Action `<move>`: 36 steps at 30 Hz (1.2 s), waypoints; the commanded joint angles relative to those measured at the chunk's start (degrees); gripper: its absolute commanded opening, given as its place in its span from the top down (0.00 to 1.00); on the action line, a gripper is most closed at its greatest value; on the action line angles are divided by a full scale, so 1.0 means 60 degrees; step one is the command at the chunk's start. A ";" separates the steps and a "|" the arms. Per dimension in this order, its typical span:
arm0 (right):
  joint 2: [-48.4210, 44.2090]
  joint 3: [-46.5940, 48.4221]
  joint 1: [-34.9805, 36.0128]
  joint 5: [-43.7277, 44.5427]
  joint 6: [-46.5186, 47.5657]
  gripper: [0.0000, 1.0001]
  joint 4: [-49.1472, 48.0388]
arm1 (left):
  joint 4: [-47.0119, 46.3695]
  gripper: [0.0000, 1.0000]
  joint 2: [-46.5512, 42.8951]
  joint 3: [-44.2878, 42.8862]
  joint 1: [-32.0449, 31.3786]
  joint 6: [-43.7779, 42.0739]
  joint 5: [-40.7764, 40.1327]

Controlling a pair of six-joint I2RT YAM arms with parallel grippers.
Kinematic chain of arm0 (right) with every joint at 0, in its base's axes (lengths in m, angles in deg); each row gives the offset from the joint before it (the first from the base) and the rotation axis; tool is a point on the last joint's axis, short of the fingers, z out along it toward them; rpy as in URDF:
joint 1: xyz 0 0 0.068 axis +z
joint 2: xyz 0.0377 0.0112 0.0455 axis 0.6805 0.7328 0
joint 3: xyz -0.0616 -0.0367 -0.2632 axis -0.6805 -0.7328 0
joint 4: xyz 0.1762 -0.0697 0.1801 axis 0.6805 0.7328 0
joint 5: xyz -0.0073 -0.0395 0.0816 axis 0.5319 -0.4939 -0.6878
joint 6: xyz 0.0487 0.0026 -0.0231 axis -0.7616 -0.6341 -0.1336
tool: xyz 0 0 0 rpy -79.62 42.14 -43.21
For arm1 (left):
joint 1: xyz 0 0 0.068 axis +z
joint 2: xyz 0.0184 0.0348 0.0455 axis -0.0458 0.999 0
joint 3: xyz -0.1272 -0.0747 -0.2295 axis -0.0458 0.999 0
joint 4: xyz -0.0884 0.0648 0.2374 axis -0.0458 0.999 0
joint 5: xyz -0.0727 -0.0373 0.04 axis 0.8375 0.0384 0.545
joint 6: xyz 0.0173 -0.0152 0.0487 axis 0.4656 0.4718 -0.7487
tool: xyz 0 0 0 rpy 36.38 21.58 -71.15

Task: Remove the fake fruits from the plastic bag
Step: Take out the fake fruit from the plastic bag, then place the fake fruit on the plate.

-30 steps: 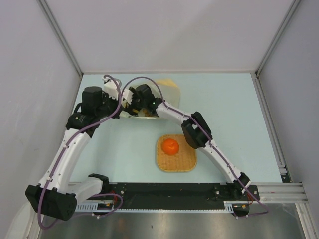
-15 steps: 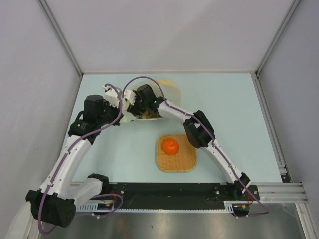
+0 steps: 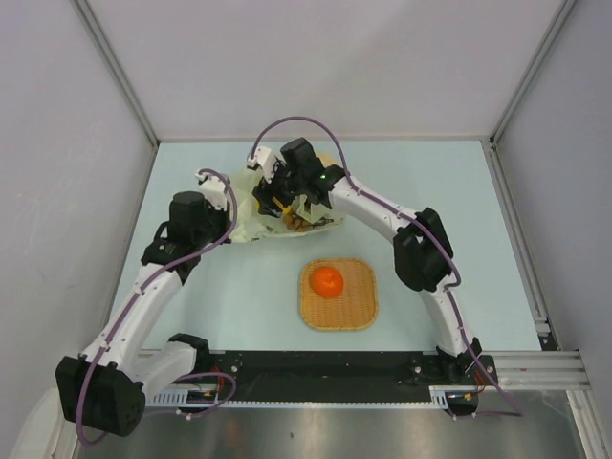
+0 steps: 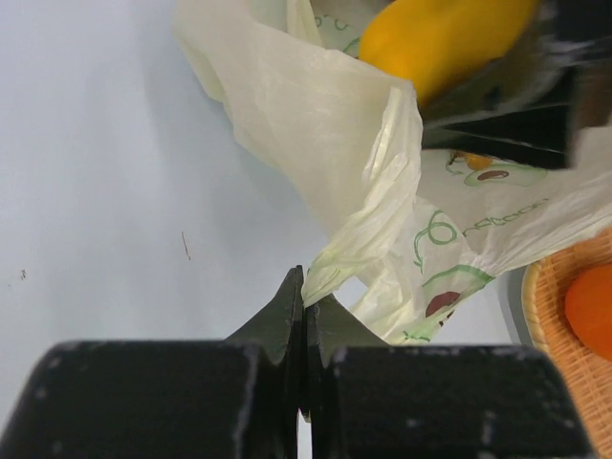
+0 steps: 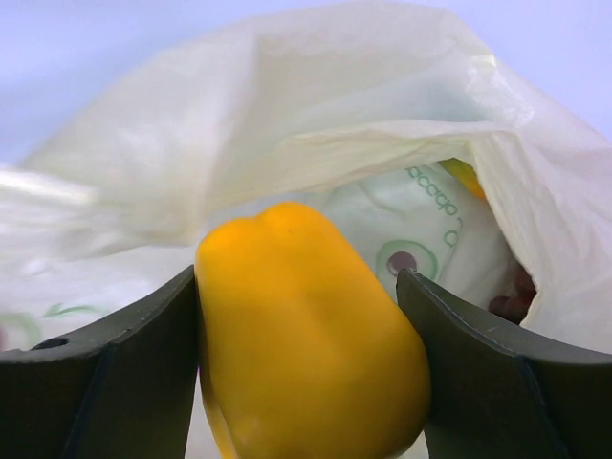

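The pale yellow-green plastic bag [image 3: 251,212] lies at the back of the table. My left gripper [image 4: 306,293] is shut on a pinched fold of the bag [image 4: 316,124] at its near edge. My right gripper [image 5: 298,279] is closed on a yellow pepper-like fruit [image 5: 306,354], which fills the gap between both fingers at the bag's mouth [image 5: 316,124]. That pepper [image 4: 440,36] also shows in the left wrist view, above the bag. An orange [image 3: 328,281] sits on the woven mat [image 3: 361,311]. Small brown and yellow fruits [image 3: 297,223] show at the bag's opening.
The woven mat [image 4: 541,304] with the orange [image 4: 591,312] lies in front of the bag, between both arms. Grey walls close off the left, back and right of the pale blue table [image 3: 449,210].
My right gripper has closed on the yellow pepper and drawn up, still at the bag's mouth. The left gripper, still pinching the bag, has shifted slightly.
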 commanded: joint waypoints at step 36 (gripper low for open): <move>-0.7115 -1.0084 -0.2091 0.0251 -0.5141 0.63 -0.1305 | -0.0418 1.00 0.1001 -0.0725 0.0064 0.0474 0.1212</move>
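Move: My right hand already grips the big yellow fruit above the bag's mouth. The basket it goes to has its middle about 20 cm back, 18 cm to the right and 14 cm lower; the orange fruit in it sits some 17 cm back, 15 cm right. The brown berries in the bag are about 7 cm right, 3 cm back and 12 cm below. From my left hand, still pinching the bag's edge, the basket is some 12 cm back and 26 cm right. I carry the yellow fruit in my right hand away from the bag, right and back by about 25 cm, arching some 7 cm up before sinking 12 cm towards the basket's far right edge. Along the way the fingers tip downward and swing clockwise, some 30 degrees each, without loosening. My left hand keeps its pinch on the bag's edge, easing a couple of centimetres to the right and slightly forward. ##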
